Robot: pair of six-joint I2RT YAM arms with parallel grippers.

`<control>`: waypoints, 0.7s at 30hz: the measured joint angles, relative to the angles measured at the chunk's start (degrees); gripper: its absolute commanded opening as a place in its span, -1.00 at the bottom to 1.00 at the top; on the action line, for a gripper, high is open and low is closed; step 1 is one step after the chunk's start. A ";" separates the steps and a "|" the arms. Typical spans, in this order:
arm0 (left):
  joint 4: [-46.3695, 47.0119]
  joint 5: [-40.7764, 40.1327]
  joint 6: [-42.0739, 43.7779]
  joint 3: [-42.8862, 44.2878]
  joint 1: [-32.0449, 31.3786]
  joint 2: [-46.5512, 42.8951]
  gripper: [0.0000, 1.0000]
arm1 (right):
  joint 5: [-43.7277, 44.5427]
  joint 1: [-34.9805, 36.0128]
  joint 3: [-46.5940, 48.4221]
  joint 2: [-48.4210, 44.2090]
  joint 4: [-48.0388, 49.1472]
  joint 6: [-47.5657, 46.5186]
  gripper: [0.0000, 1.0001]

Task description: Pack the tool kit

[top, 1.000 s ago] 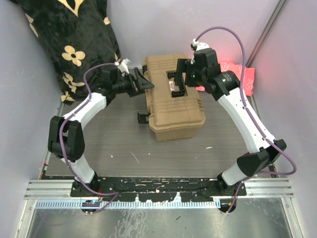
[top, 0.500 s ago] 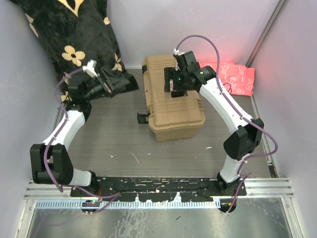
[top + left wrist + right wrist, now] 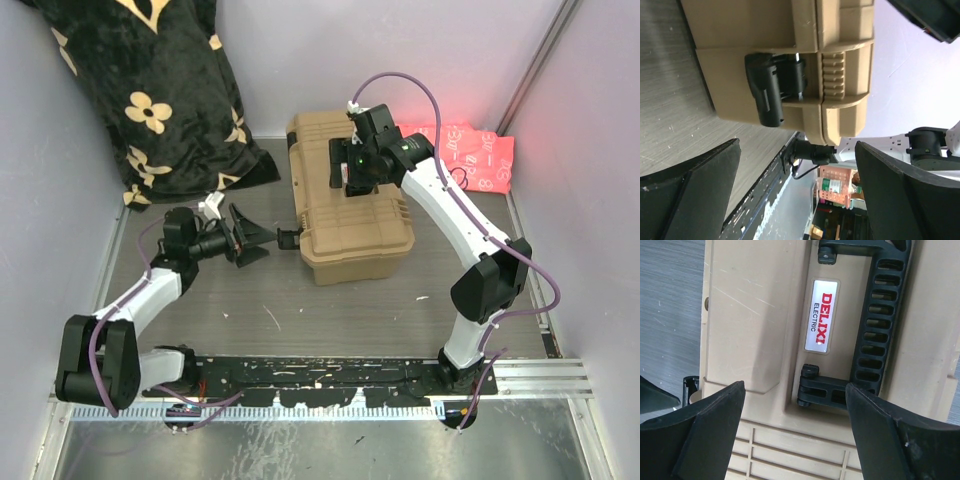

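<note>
The tan toolbox (image 3: 352, 215) lies shut in the middle of the table, its ribbed lid facing up. My left gripper (image 3: 258, 240) is above the table to the left of the box, open and pointing at the black latch (image 3: 289, 237) that sticks out of the box's side. In the left wrist view that latch (image 3: 771, 90) lies ahead of my left gripper (image 3: 797, 192), not between the fingers. My right gripper (image 3: 352, 183) hovers open over the lid. In the right wrist view my right gripper (image 3: 795, 437) stands just short of the black handle (image 3: 880, 315) and the DELIXI label (image 3: 821, 315).
A black floral blanket (image 3: 160, 90) fills the back left corner. A pink patterned cloth (image 3: 472, 160) lies at the back right beside the box. Grey walls close in both sides, and a metal rail (image 3: 320, 375) runs along the near edge.
My left arm swung from the box's back left, past the blanket, toward the front and now faces the side latch. My right arm moved onto the lid and then held still.
</note>
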 measured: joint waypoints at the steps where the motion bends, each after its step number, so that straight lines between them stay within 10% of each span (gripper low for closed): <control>1: -0.02 0.00 0.17 -0.70 -0.63 -0.15 0.96 | -0.09 0.00 0.00 0.00 0.02 0.00 0.73; 21: 17.20 0.42 -5.73 4.37 -8.02 18.71 0.96 | -0.17 0.00 -3.28 -0.68 4.85 0.04 0.73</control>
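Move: The near latch, sticking out open from the toolbox's left side, is about 6 cm to the left gripper's right, 1 cm farther out and some 3 cm lower. The far latch is roughly 20 cm beyond the near one, level with it sideways. The middle of the toolbox lies some 19 cm right and 10 cm ahead of the left gripper. From the right gripper, over the lid, the near latch lies about 12 cm left, 14 cm back and 10 cm below. Bring the wide-open left gripper down about 5 cm while starting to the right and slightly forward, then curve up again by some 2.5 cm as you go on towards the toolbox, about 5 cm right in all, to bring the near latch between the fingers. Turn the wrist slightly clockwise. Keep the right gripper on the lid by the handle. ##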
